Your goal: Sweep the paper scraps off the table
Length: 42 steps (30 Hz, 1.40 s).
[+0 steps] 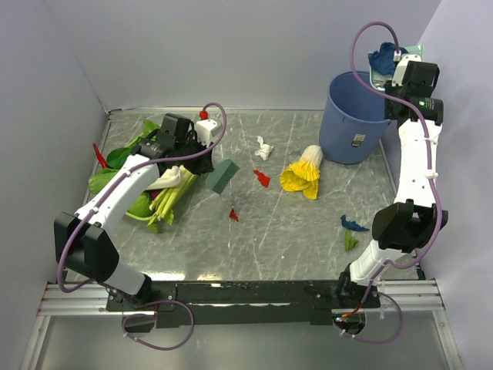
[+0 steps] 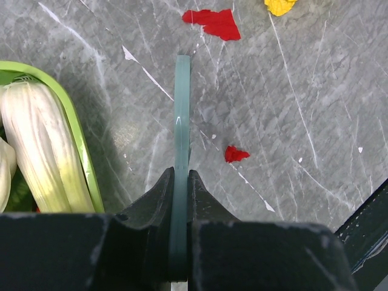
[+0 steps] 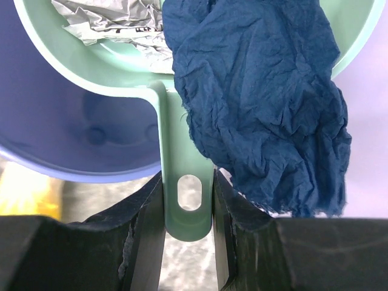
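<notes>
On the table point(image 1: 308, 247) lie paper scraps: a white one point(image 1: 264, 148), two red ones point(image 1: 262, 179) point(image 1: 233, 215), a dark blue one point(image 1: 353, 224) and a green one point(image 1: 350, 241). My left gripper point(image 1: 202, 158) point(image 2: 180, 176) is shut on the thin teal handle point(image 2: 182, 109) of a dark green brush point(image 1: 222, 176), well above the table. Two red scraps point(image 2: 213, 22) point(image 2: 236, 154) lie ahead of it. My right gripper point(image 1: 400, 65) point(image 3: 188, 182) is raised and shut on the mint dustpan's handle point(image 3: 182, 133). The pan holds dark blue paper point(image 3: 260, 91) point(image 1: 383, 58) and white paper point(image 3: 115, 24).
A blue bin point(image 1: 354, 116) point(image 3: 79, 133) stands at the back right, under the dustpan. A yellow-and-white frilly vegetable point(image 1: 303, 176) lies beside it. Leafy greens point(image 1: 146, 193) and pale stalks point(image 2: 42, 151) in a green-rimmed holder point(image 2: 76, 133) sit at the left. Pale walls close in the table.
</notes>
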### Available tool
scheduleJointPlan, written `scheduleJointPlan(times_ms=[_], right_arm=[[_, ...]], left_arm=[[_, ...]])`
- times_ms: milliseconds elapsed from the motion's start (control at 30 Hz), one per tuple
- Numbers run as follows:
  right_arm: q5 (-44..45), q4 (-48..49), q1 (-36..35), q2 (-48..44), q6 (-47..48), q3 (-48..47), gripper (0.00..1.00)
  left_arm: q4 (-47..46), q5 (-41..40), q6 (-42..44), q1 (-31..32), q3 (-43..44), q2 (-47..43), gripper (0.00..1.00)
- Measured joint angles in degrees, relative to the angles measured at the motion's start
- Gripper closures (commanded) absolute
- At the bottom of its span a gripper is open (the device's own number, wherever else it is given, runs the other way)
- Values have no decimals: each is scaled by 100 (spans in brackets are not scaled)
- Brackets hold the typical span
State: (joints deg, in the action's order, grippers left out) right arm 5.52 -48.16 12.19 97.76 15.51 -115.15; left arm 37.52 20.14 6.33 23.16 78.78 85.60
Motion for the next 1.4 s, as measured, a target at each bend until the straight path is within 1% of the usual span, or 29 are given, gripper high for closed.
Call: scheduleJointPlan(times_ms=[600,900,1167,1400], right_arm=[[1198,72,9,15,1373,127,100],[1587,219,24,52,1856,332,100],[1888,697,24,66,2559,800,100],[2024,1132,24,59,3233,981,100]], left_arm=[[-17,103,-127,0,0,70,99],[-20,103,-129,0,0,157,99],[-22,98,-122,0,24,195,99],[-31,103,-122,0,190,374,99]])
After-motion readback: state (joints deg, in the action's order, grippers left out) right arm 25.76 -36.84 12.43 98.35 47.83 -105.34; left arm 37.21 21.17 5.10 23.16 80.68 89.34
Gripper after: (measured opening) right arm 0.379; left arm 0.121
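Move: The blue bin's mouth lies about 9 cm to the right hand's left, roughly level with it fore and aft and some 8 cm lower; the hand still pinches the handle of the loaded dustpan. On the table, about 30 cm lower, the yellow-topped cabbage stands some 22 cm left and 7 cm back, and the dark blue scrap about 11 cm left and 22 cm back. From the left hand, the bin's mouth is about 43 cm right, 11 cm ahead and 5 cm higher. The dustpan, handle still pinched, is tipped sideways towards the bin: the right wrist rolls its left side down by some 35 degrees and also dips the fingers about 15. As it rolls, the right hand shifts steadily about 8 cm to the right, away from the middle of the bin's mouth, with the grip unchanged. ##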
